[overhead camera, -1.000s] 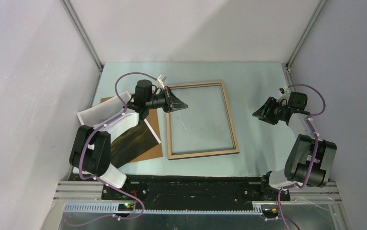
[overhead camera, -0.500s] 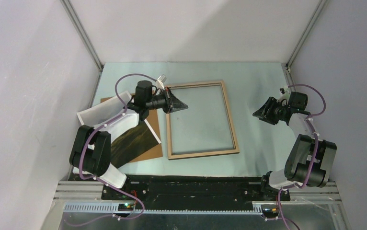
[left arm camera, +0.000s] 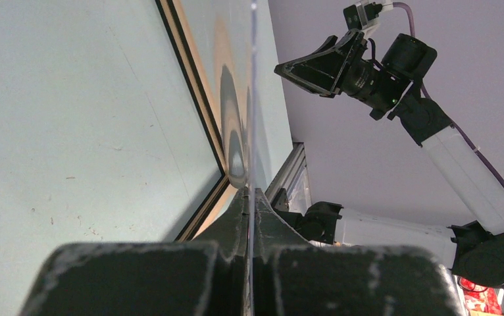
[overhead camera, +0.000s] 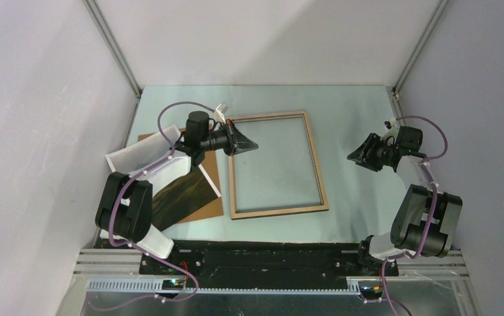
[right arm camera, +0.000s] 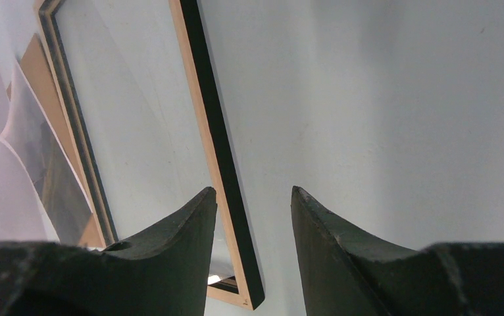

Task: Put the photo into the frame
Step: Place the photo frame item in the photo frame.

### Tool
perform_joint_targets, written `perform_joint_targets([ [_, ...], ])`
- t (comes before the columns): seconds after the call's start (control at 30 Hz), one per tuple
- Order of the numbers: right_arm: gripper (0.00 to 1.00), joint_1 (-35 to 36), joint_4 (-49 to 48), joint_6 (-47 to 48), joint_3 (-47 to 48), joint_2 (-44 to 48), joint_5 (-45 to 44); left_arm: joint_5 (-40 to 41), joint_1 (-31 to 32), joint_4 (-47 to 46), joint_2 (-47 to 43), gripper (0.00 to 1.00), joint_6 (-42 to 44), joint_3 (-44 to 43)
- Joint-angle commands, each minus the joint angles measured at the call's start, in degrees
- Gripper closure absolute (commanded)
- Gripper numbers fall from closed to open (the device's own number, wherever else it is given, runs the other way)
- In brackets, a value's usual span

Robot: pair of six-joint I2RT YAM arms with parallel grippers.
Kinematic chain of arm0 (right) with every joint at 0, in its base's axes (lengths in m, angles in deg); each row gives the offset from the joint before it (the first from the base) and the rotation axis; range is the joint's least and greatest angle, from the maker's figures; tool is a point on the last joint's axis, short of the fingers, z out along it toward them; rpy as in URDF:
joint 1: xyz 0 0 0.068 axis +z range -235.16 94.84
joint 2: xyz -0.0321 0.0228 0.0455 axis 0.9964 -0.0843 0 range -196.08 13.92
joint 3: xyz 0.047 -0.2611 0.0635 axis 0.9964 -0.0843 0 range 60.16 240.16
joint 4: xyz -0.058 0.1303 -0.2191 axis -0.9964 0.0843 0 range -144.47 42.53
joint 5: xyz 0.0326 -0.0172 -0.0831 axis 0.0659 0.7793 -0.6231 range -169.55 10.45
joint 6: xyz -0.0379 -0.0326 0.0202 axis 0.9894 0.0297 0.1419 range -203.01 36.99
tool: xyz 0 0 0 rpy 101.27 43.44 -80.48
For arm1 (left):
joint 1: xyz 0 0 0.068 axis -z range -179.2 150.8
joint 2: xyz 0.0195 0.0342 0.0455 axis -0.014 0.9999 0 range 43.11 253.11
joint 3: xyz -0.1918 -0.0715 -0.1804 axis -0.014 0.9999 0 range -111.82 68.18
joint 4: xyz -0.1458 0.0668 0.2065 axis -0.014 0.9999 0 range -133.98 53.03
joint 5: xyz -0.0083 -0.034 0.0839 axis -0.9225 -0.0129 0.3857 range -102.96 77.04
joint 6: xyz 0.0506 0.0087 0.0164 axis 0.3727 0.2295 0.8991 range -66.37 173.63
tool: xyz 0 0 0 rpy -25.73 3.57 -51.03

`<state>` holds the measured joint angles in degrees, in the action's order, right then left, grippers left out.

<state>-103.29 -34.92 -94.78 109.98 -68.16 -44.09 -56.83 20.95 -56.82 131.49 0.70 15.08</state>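
The frame (overhead camera: pixel 277 164) lies flat mid-table with its light-wood back up, and its black side shows in the right wrist view (right arm camera: pixel 218 158). My left gripper (overhead camera: pixel 249 145) reaches over the frame's upper left rail and is shut on the thin edge of the clear pane (left arm camera: pixel 252 99), seen edge-on between the fingers (left arm camera: pixel 251 192). The photo (overhead camera: pixel 185 195) lies left of the frame under my left arm, dark print up, with a white corner (overhead camera: pixel 129 157) curled. My right gripper (overhead camera: pixel 356 157) hovers open to the right of the frame, holding nothing (right arm camera: pixel 254 197).
A brown hardboard panel (overhead camera: pixel 204 209) lies under the photo, close to the frame's left rail. Grey enclosure walls and aluminium posts (overhead camera: pixel 112 46) close in the table on three sides. My right arm (left arm camera: pixel 381 72) shows across the table in the left wrist view.
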Motion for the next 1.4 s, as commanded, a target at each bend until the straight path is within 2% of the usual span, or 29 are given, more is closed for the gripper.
perform_joint_targets([
  [0.0, 0.5, -0.28, -0.11, 0.77, -0.03, 0.12, 1.18, 0.21, 0.47, -3.58, -0.88, 1.0, -0.6, 0.63],
  [0.63, 0.5, -0.05, -0.1, 0.76, 0.01, -0.9, 1.58, 0.82, 0.6, -3.54, 0.71, 1.0, 1.0, 0.72],
  [0.87, 0.5, 1.5, -0.57, 0.98, 0.01, -1.4, 1.04, 1.27, 0.63, -0.31, 2.14, 1.0, 4.32, -1.1],
  [1.13, 0.5, 5.69, -0.55, 1.71, 1.81, -3.37, -0.84, 0.85, 0.64, 1.82, 4.92, 1.0, 6.21, -3.44],
  [1.37, 0.5, 12.33, -0.56, 3.51, 6.07, -7.63, -4.97, 0.14, 0.61, 2.47, 6.45, 1.0, 7.48, -4.93],
])
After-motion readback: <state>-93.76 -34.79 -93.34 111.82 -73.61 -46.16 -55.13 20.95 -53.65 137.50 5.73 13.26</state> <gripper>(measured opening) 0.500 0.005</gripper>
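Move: The left hand, already pinching the clear sheet, is above the frame, whose middle lies about 5 cm ahead, 6 cm to its right and some 18 cm below. On the table, the brown board is about 24 cm to this hand's left and the photo 30 cm left, both level with it. From the right hand, the frame's middle is some 24 cm left, 4 cm ahead and 9 cm down. Left hand lowers the clear sheet 4 cm towards the frame; open right hand goes about 5 cm left-downward. ##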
